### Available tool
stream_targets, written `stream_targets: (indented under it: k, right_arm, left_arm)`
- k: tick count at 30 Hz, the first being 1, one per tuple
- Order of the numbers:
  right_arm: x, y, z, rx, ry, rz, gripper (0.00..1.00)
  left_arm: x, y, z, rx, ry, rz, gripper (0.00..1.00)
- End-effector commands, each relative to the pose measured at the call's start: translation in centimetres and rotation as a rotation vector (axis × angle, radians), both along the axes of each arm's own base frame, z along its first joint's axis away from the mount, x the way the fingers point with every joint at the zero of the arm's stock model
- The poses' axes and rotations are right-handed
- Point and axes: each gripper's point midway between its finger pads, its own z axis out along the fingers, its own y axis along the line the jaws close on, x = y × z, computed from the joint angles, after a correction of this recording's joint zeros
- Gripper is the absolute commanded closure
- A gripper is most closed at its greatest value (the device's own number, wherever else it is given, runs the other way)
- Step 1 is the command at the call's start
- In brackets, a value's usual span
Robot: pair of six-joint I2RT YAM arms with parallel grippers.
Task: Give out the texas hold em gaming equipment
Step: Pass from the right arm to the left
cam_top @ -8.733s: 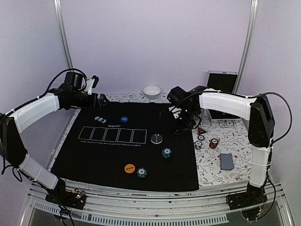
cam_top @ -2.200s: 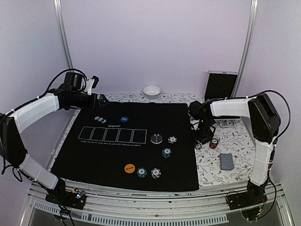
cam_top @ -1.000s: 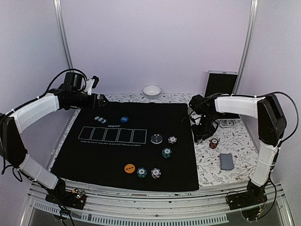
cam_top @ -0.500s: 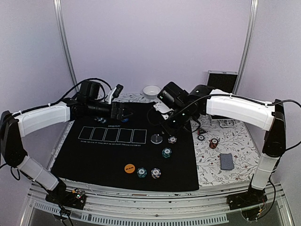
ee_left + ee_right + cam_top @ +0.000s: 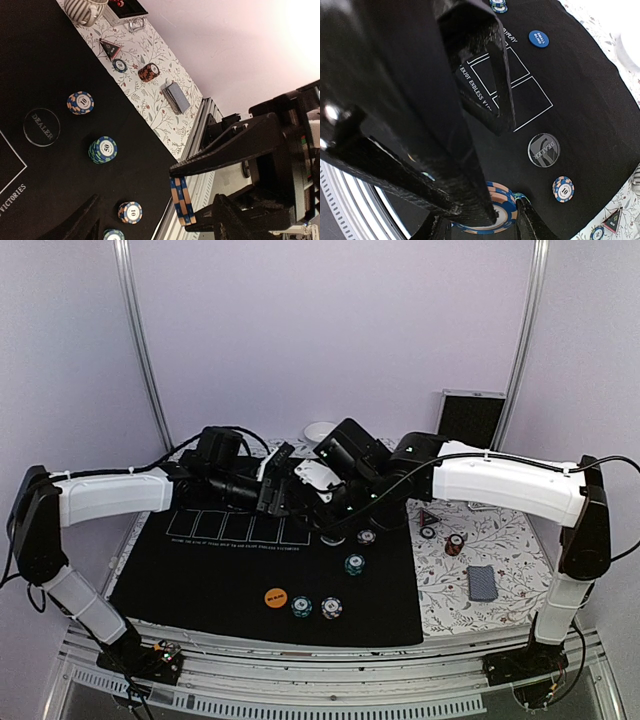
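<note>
My right gripper (image 5: 502, 215) is shut on a small stack of blue-and-orange striped poker chips (image 5: 492, 212), gripping it across its rim above the black mat (image 5: 200, 570). In the left wrist view the same chips (image 5: 182, 202) show edge-on between the spread fingers of my left gripper (image 5: 156, 200), which is open around them. Whether they touch the stack I cannot tell. Both grippers meet over the mat's middle (image 5: 305, 495). On the mat lie the dealer disc (image 5: 41, 127), a green stack (image 5: 354, 564), other chip stacks (image 5: 331, 608) and an orange disc (image 5: 275, 597).
On the floral cloth to the right lie the playing cards (image 5: 482, 582), a red-black chip stack (image 5: 455, 543), a single chip (image 5: 428, 532) and the red triangular marker (image 5: 110, 47). A ribbed mug (image 5: 85, 9) and an open case (image 5: 472, 412) stand behind. A blue disc (image 5: 538, 38) lies far back on the mat.
The right arm swung left from the floral cloth to the mat's middle with the chips. The left arm swung right from the back-left corner to meet it.
</note>
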Motion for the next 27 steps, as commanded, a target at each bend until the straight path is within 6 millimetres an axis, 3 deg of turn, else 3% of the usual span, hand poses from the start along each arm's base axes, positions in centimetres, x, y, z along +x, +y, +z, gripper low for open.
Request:
stream_targets:
  k: [1,10,27]
  right_arm:
    - [0.6,1.3,0.8,0.049,-0.032,-0.015,0.91]
    - [2.2,1.1,-0.4,0.000,-0.053,-0.107,0.91]
    - [3.7,0.9,-0.2,-0.019,-0.087,-0.194,0.91]
  left_arm:
    - [-0.5,-0.6,-0.9,0.000,0.013,-0.018,0.29]
    - [-0.7,-1.2,-3.2,0.062,0.031,-0.029,0.35]
    - [-2.0,-1.6,-4.3,0.067,0.054,-0.110,0.79]
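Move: Just to the right of the left gripper, about 3 cm off and 2 cm nearer the bases, level with it, is the chip stack that the right fingers already hold. From the right hand, the left gripper is some 3 cm left and 2 cm forward. On the mat about 18 cm below the left hand lie the 50 stack, 10 cm right and 1 cm back; the 10 stack, 13 cm right and 6 cm ahead; and the dealer button, 5 cm right and 7 cm ahead. Sinking together by about 3 cm, the two hands line up for the pass: the right, still gripping the chips by their rims, also eases 2 cm forward and turns some 10 degrees clockwise, bringing them between the left fingers. The left hand edges 1 cm right towards them, then stays nearly in place as its fingers close from wide to about a quarter open around the stack's flat faces. ##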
